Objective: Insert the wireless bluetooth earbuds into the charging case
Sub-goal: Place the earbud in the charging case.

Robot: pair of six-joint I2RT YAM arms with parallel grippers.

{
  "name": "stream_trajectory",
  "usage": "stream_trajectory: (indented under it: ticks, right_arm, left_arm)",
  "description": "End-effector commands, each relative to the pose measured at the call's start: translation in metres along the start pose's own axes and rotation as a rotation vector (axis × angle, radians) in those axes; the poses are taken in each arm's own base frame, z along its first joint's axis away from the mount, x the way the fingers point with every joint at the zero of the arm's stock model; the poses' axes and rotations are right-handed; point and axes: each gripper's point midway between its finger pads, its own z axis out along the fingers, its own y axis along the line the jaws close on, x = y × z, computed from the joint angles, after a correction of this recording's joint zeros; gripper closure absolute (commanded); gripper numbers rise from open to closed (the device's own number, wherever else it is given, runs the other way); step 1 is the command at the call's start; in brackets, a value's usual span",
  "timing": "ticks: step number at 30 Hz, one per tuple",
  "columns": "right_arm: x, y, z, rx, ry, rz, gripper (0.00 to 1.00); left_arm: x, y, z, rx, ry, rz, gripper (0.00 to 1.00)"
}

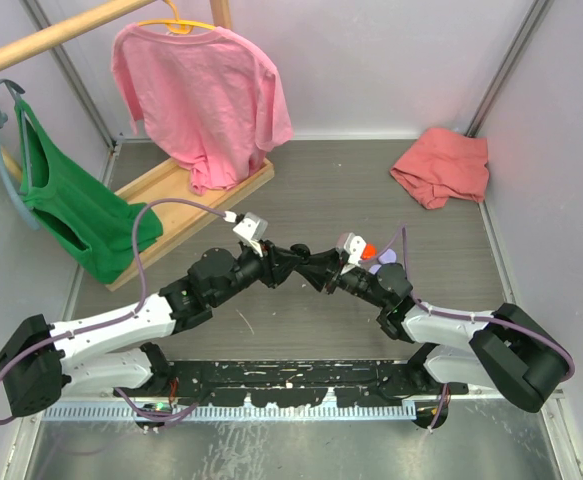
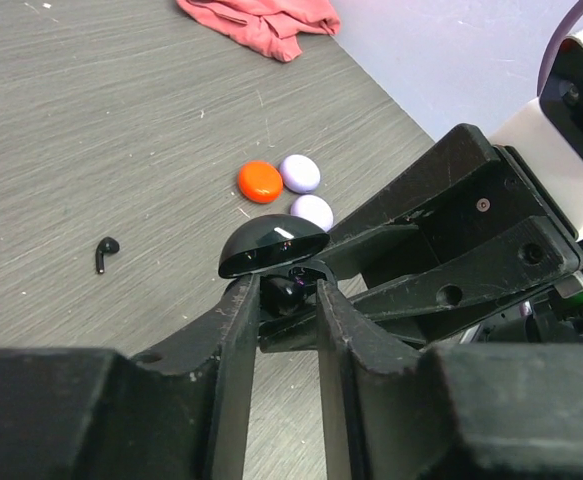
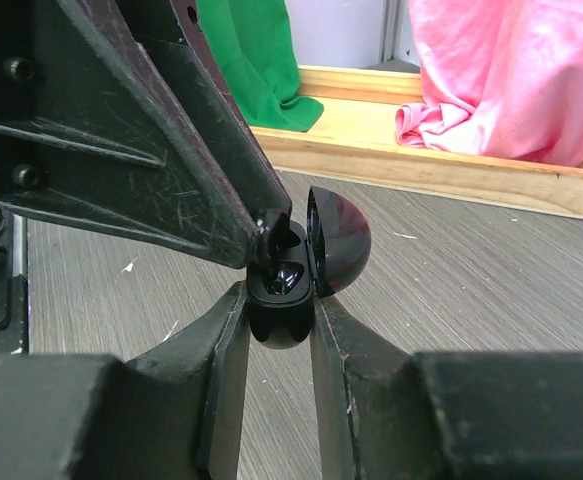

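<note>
My right gripper (image 3: 279, 300) is shut on the base of a black charging case (image 3: 281, 305), which it holds off the table with the domed lid (image 3: 338, 242) swung open. My left gripper (image 2: 286, 295) reaches in from the other side, its jaws a narrow gap apart at the case's well. A black earbud (image 3: 289, 272) lies in that well between the left fingertips (image 3: 264, 243). Whether they still pinch it does not show. A second black earbud (image 2: 105, 252) lies loose on the table to the left. In the top view both grippers (image 1: 323, 270) meet mid-table.
An orange round case (image 2: 261, 181) and two lilac ones (image 2: 300, 173) (image 2: 312, 210) lie on the table just beyond the held case. A wooden rack base (image 1: 186, 190) with a pink shirt (image 1: 206, 95) and a green cloth (image 1: 71, 210) stands back left. A red cloth (image 1: 441, 165) lies back right.
</note>
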Motion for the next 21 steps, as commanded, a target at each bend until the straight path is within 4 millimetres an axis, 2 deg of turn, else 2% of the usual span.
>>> stream_trajectory:
  ticks: [1,13,21]
  right_arm:
    - [-0.04,-0.005,0.001,0.033,-0.137,-0.069,0.98]
    - [-0.037,-0.006,-0.001,0.039,-0.126,-0.065,0.97]
    - [-0.035,-0.002,-0.002,0.02,-0.117,-0.058,0.97]
  left_arm:
    - [-0.012,-0.011,-0.001,0.026,-0.015,-0.002,0.67]
    - [-0.033,-0.028,-0.011,0.068,0.002,-0.03,0.44]
    - [-0.04,-0.039,-0.011,0.154,0.056,-0.078,0.4]
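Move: The black case, lid up, is held in the right fingertips, its middle about 1 cm ahead of the right hand and 1 cm to that hand's left, nearly level. From the left hand, whose fingertips are at the earbud in the case, the case is about 1 cm ahead, 2 cm right and 1 cm lower. A loose black earbud lies on the table about 12 cm ahead and 2 cm right of the left hand; the orange case is about 12 cm ahead and 19 cm right, both some 18 cm below. The left hand, already loosening, stays almost in place at first while its fingers spread on either side of the earbud to about twice their opening, then climbs about 2.5 cm and draws back some 1.5 cm, its fingertips coming clear of the earbud and of the open case. Meanwhile the right fingers keep their grip on the case, lifting it about 1 cm and easing slightly to the right. ##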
